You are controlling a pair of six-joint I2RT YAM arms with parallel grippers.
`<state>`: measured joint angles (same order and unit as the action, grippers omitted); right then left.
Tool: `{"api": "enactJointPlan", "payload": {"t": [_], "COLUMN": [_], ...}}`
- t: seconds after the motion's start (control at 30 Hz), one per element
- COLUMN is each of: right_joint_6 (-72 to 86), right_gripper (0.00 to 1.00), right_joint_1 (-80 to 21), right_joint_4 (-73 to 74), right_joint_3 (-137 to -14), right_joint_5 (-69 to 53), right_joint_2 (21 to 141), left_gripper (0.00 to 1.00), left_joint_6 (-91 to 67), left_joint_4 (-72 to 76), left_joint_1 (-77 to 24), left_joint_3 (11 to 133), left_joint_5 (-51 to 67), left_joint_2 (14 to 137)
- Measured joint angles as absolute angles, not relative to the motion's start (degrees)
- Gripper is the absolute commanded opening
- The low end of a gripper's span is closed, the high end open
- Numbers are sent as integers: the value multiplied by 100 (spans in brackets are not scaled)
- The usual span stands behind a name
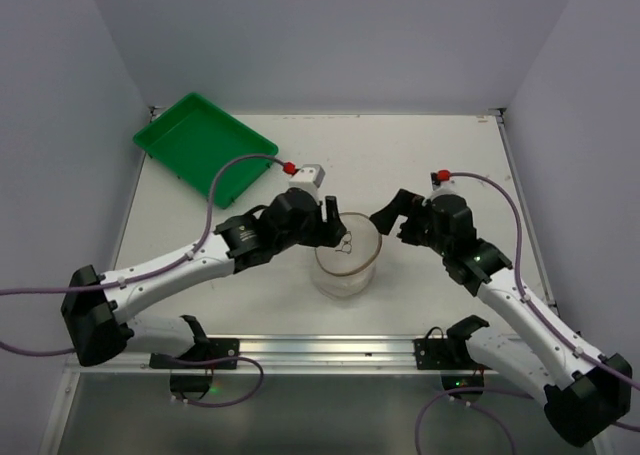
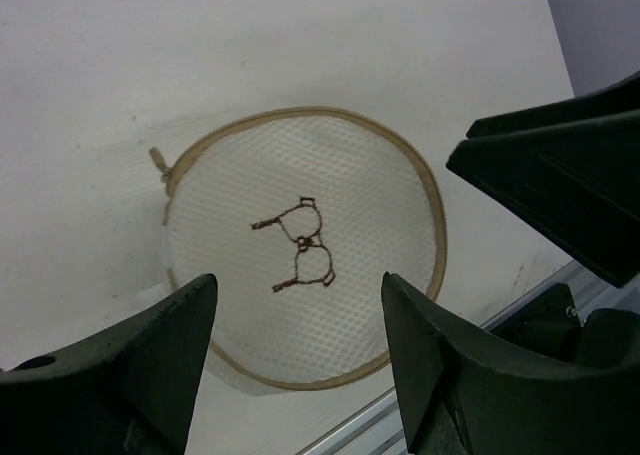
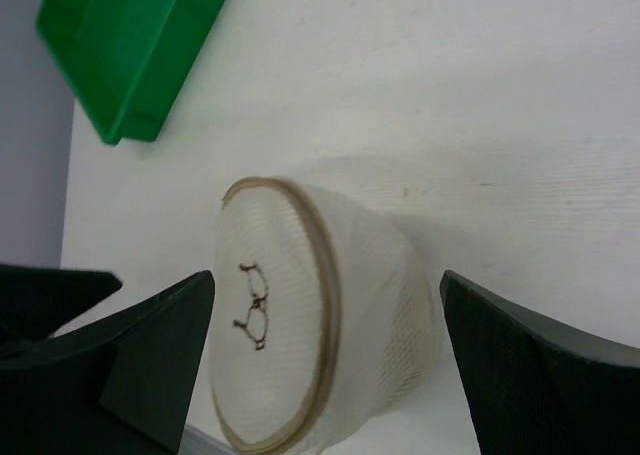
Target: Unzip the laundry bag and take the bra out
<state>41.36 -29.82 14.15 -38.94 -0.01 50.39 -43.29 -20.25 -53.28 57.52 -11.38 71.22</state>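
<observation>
The laundry bag (image 1: 347, 262) is a small cream mesh cylinder standing upright near the table's front, between the two arms. Its round lid (image 2: 300, 260) carries a dark bra line-drawing. The tan zip (image 2: 432, 200) runs round the rim, with its pull (image 2: 157, 159) at the left edge. The bra is hidden. My left gripper (image 1: 333, 227) hangs open just above the lid's left side, and its fingertips (image 2: 203, 287) frame the lid with nothing between them. My right gripper (image 1: 386, 221) stands wide open beside the bag's right edge, apart from it. In the right wrist view the bag (image 3: 300, 335) shows side-on.
A green rectangular tray (image 1: 205, 145) sits at the back left of the white table (image 1: 440, 165). An aluminium rail (image 1: 330, 347) runs along the near edge just in front of the bag. Grey walls close off the left, right and back.
</observation>
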Motion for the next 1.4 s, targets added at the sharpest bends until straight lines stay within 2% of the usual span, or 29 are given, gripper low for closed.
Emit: {"api": "enactJointPlan", "payload": {"t": [0.2,0.37,0.6,0.87,1.07,1.17,1.3,1.4], "right_joint_6": [4104,4047,4051,4047,4047,4047,4045,4032], "right_gripper": [96,96,96,96,96,96,96,96], "right_joint_1": [-1898,-1308,-1192,-1188,-1186,-1186,-1186,-1186], "right_joint_4": [1938,2062,2110,2073,1979,1964,1938,1885], "right_joint_3": [-3586,-3310,-2908,-2779,-2674,-2670,-2670,-2670], "right_joint_5": [23,-156,-438,-620,-755,-779,-858,-917], "right_joint_2": [4515,4300,4372,4346,4353,4351,4348,4346], "left_gripper": [70,65,56,49,33,22,0,0], "left_joint_6": [-3940,-3715,-3636,-3638,-3669,-3691,-3701,-3728], "left_joint_4": [-2333,-2534,-2976,-3310,-3452,-3498,-3516,-3553], "left_joint_1": [-6340,-6759,-6742,-6737,-6735,-6735,-6729,-6718], "left_joint_3": [7161,7992,8873,9072,9078,9078,9078,9078], "left_joint_5": [-1857,-2163,-2668,-2993,-3044,-3052,-3057,-3089], "left_joint_2": [8464,9290,10154,10497,10551,10551,10551,10551]}}
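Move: The right side of the laundry bag's zip edge is about 10 cm to the left hand's right, 1 cm ahead and 4 cm below. The bag lid's middle is roughly 3 cm right of this hand, 1 cm back and 7 cm down; the zip pull is some 5 cm straight ahead and 6 cm below; the right gripper is 10 cm right, 1 cm ahead, at about its height. From the right hand, that zip edge is about 2 cm left, 2 cm back and 4 cm below. The left hand sweeps about 11 cm to the right over the bag's lid towards the right side of its zip edge, then sinks some 4 cm, its left side rolling up about 25 degrees, and from part-open shuts fully to pinch the edge. The right hand, empty and wide open, clears out of the way ahead of it, moving right and then down by about 8 cm each and swinging slightly clockwise. ##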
